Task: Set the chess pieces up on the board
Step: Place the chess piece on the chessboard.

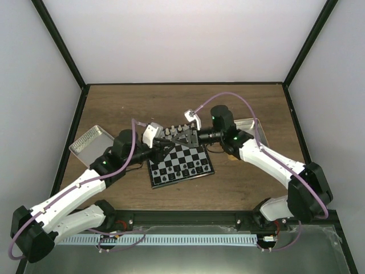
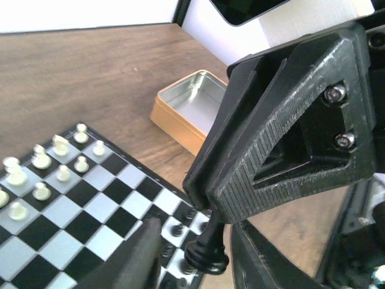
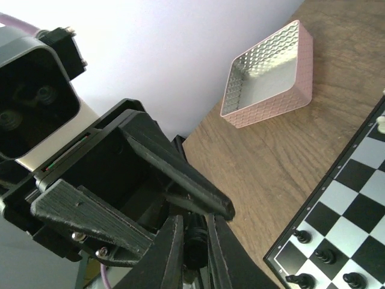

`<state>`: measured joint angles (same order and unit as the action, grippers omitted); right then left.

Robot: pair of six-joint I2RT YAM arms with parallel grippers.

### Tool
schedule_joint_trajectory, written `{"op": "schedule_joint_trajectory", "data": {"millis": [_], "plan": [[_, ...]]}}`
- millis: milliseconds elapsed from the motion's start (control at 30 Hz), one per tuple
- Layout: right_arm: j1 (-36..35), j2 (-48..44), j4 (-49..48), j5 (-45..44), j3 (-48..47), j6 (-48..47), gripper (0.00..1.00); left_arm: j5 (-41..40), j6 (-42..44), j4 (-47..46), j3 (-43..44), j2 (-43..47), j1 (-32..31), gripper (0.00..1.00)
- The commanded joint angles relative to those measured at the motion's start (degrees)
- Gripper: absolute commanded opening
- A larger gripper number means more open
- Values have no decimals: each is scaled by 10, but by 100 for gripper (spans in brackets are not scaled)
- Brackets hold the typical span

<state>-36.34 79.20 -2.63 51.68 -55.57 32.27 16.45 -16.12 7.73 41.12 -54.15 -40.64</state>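
Observation:
Both grippers meet above the middle of the board's far half. My right gripper (image 3: 194, 224) is shut on the top of one black chess piece (image 2: 207, 256), which hangs from its fingers (image 2: 252, 174) well above the board. My left gripper (image 2: 195, 241) is open around that piece's base, with a gap on each side. The held piece (image 3: 195, 250) also shows between the right fingers in the right wrist view. Several black chess pieces (image 2: 177, 229) stand on the squares below. More black chess pieces (image 3: 325, 256) line the board's edge.
Cream pieces (image 2: 41, 159) stand in two rows at the board's other end. A metal tin (image 1: 88, 142) lies left of the board and another tin (image 1: 254, 128) lies right of it. White walls and a frame enclose the wooden table (image 1: 239, 182).

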Motion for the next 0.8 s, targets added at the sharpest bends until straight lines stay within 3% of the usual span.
{"op": "schedule_joint_trajectory", "data": {"millis": [0,167,400,567,767], "plan": [[1,-12,-13,-71,-1,7,4,-54,-2,-4,0,8,1,40],[-8,-9,-12,-191,11,-29,4,-139,-23,28,-3,50,1,60],[-78,2,2,-353,16,-100,4,-335,-59,80,2,164,1,72],[-135,8,2,-401,20,-141,4,-438,-68,99,17,220,1,75],[-213,29,8,-455,26,-186,4,-512,-103,127,23,226,1,76]]}}
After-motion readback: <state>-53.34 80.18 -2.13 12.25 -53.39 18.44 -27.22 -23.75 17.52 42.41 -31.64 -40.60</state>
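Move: The black chess piece is pinched between both hands' fingertips, in the air over the board. From the right hand the empty near-left corner square lies about 9 cm back, 5 cm left and 20 cm below; a black pawn stands some 2 cm ahead of that square, another black piece about 2 cm to its right. That corner square lies roughly 9 cm back and 5 cm left of the left hand too. Left releases the chess piece, withdrawing 15 cm left and up; right swings forward, then back-left, sinking 5 cm. ##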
